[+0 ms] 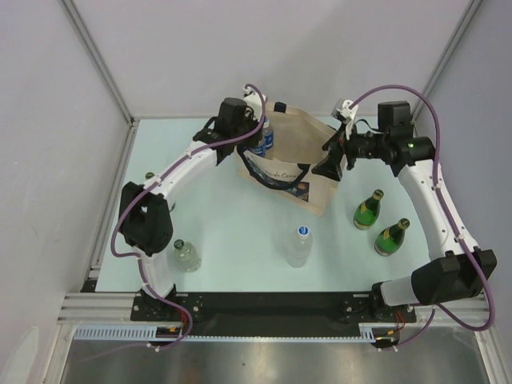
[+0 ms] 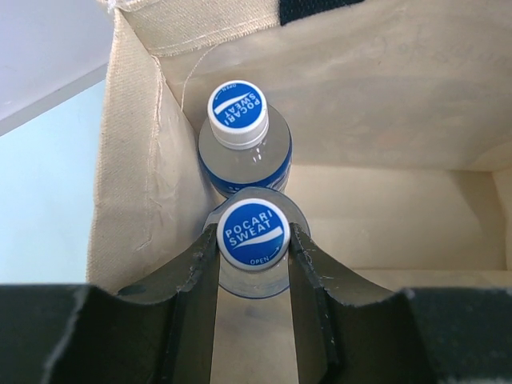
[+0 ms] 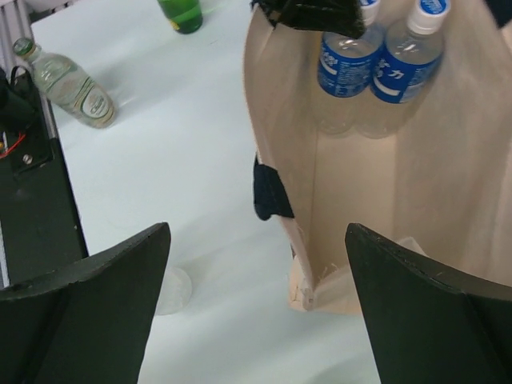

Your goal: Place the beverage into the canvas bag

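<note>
The canvas bag (image 1: 298, 152) stands open at the back of the table, beige with navy handles. My left gripper (image 2: 253, 242) reaches down inside it, shut on the neck of a clear beverage bottle (image 2: 253, 233) with a blue Pocari Sweat cap. A second such bottle (image 2: 238, 114) stands just beyond it against the bag wall (image 2: 136, 184). In the right wrist view both bottles (image 3: 346, 64) (image 3: 408, 56) sit side by side at the bag's far end. My right gripper (image 3: 258, 232) is open and hovers over the bag's near corner (image 3: 308, 272), touching nothing.
Two green bottles (image 1: 368, 210) (image 1: 392, 237) stand right of the bag. A clear bottle with a blue cap (image 1: 301, 246) stands front centre. A clear bottle with a green cap (image 1: 186, 254) stands front left by the left arm.
</note>
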`<state>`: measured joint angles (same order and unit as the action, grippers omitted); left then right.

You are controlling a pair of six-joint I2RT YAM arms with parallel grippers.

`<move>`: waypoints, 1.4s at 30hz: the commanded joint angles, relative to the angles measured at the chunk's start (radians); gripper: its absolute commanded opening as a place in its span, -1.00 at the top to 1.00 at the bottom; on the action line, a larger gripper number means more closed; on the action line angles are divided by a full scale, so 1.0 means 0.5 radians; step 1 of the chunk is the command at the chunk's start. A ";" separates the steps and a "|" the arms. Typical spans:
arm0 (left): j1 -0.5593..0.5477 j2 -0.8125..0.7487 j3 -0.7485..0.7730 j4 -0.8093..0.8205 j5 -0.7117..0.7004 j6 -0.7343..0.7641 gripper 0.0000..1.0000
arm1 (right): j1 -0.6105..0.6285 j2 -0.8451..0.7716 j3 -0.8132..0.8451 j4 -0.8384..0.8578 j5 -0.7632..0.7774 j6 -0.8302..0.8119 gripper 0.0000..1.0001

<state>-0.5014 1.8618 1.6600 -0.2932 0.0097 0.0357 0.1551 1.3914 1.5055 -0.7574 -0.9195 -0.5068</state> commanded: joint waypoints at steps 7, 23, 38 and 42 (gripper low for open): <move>0.052 -0.079 -0.034 0.083 0.014 0.110 0.28 | 0.156 0.000 0.072 -0.332 -0.173 -0.385 -0.95; 0.052 -0.226 0.113 -0.006 -0.016 0.076 -0.57 | 0.306 -0.046 0.042 -0.782 -0.308 -0.977 -0.95; 0.052 -0.747 -0.107 -0.018 -0.016 -0.126 -0.95 | 0.503 -0.031 -0.093 -1.182 -0.299 -1.588 -0.93; 0.052 -0.892 -0.270 -0.003 0.002 -0.139 -0.99 | 0.527 -0.031 -0.112 -1.197 -0.290 -1.600 -0.93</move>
<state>-0.4808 1.4761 1.5917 -0.3008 0.0071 0.0006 0.4065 1.3956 1.4536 -1.3243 -1.0546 -1.2583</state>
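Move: The left hand holds a bottle by its cap inside the left end of the canvas bag; the bag's middle is about 8 cm to its right and 10 cm below, and the far bottle in the bag stands 6 cm ahead, 10 cm below. From the open right hand, the clear bottle lies some 17 cm back, 8 cm left and 20 cm below. The bag is about 12 cm ahead and 7 cm left of the right hand; the inner green bottle is 3 cm back and 13 cm right, the outer green bottle 15 cm back and 18 cm right. Still pinching the cap, the left hand eases down about 1 cm, opens wide to let go, then lifts out of the bag some 15 cm, drawing back and left with its fingers tipping up. Meanwhile the empty, open right hand sweeps back about 13 cm, also left and down, towards the clear bottle, turning some 35 degrees counter-clockwise. ##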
